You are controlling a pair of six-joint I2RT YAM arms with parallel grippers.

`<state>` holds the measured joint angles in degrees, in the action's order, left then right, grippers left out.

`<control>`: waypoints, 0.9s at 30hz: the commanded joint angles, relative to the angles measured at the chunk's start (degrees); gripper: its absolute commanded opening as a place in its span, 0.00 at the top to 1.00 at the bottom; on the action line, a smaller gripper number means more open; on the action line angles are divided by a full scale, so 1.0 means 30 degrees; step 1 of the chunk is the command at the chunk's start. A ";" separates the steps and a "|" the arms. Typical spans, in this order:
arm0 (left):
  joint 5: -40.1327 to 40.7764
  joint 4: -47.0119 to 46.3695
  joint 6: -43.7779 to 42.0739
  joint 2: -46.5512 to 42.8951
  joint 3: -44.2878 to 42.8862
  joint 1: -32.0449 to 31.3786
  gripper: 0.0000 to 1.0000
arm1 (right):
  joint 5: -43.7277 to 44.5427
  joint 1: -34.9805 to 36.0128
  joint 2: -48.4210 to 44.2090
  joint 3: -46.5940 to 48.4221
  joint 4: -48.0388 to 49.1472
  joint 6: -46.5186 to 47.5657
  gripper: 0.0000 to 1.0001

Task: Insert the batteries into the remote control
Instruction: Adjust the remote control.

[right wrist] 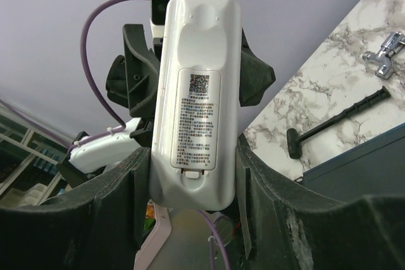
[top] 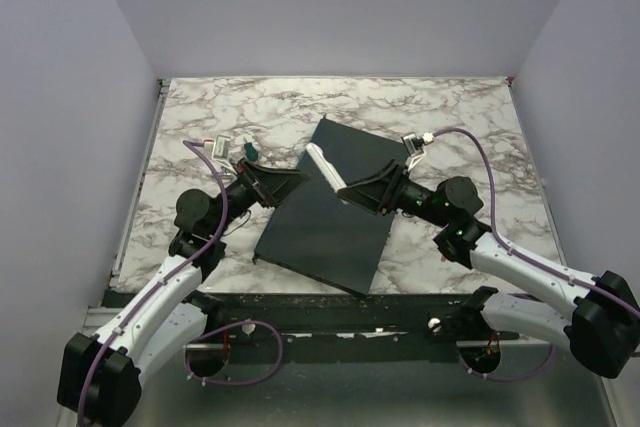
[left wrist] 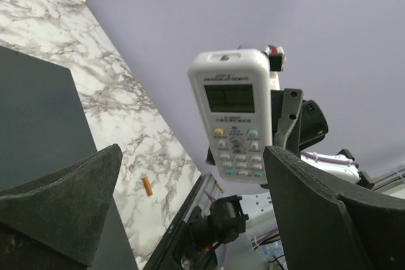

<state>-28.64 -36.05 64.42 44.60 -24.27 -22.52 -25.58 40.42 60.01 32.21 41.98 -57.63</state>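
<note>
My right gripper (right wrist: 193, 178) is shut on the lower end of the white remote control (right wrist: 196, 93) and holds it up above the dark slab. The remote's back faces the right wrist camera, with a printed label and its cover in place. In the left wrist view the remote control (left wrist: 234, 112) shows its screen and grey buttons. My left gripper (left wrist: 193, 153) is open just in front of it, with nothing between the fingers. From above, the remote control (top: 324, 169) sits between the left gripper (top: 291, 179) and the right gripper (top: 340, 185). One orange battery (left wrist: 147, 186) lies on the marble.
A large dark grey slab (top: 330, 217) lies across the middle of the marble table (top: 460, 127). A black-handled tool (right wrist: 338, 118) and a metal fitting (right wrist: 383, 55) lie on the marble at the back left, beside a small green thing (top: 222, 144).
</note>
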 commanded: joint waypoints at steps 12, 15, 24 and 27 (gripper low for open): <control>0.1525 -0.4341 0.0910 0.2945 -0.1418 -0.1745 0.02 | -0.1976 -0.0073 0.1239 -0.0485 0.2460 -0.0395 0.99; 0.1665 -0.4341 0.0792 0.3335 -0.1797 -0.1937 0.04 | -0.2378 -0.0059 0.1453 -0.0599 0.2925 -0.0565 0.99; 0.1524 -0.5114 0.0643 0.4284 -0.2295 -0.2620 0.43 | -0.2062 -0.0057 0.1611 -0.1148 0.3324 -0.0585 0.99; 0.1498 -0.5237 0.0619 0.4480 -0.2310 -0.2788 0.60 | -0.1463 -0.0054 0.1719 -0.1371 0.3308 -0.0516 0.99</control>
<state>-24.25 -48.03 67.09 57.32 -29.80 -29.74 -31.31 40.42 64.36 29.23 49.76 -59.51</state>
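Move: The remote control, held by its lower end in the right hand and slanting up and forward to its free screen end, has its middle about 7 cm to the right of the open left fingers, 1 cm ahead and 2 cm above. The dark panel's middle lies roughly 4 cm ahead, 8 cm right and 28 cm below; the green bottle some 17 cm ahead, 13 cm left, equally low. From the right hand, the remote's middle is 4 cm ahead, 3 cm left, 3 cm up. The left fingers come to pinch the remote's free screen end by its two sides, closing from wide open to about half only late on, after the hand has travelled some 5 cm right and up and a little forward. The right hand keeps its grip on the lower end, sinking about 2 cm and easing back 1 cm while turning some 5 degrees counter-clockwise. ##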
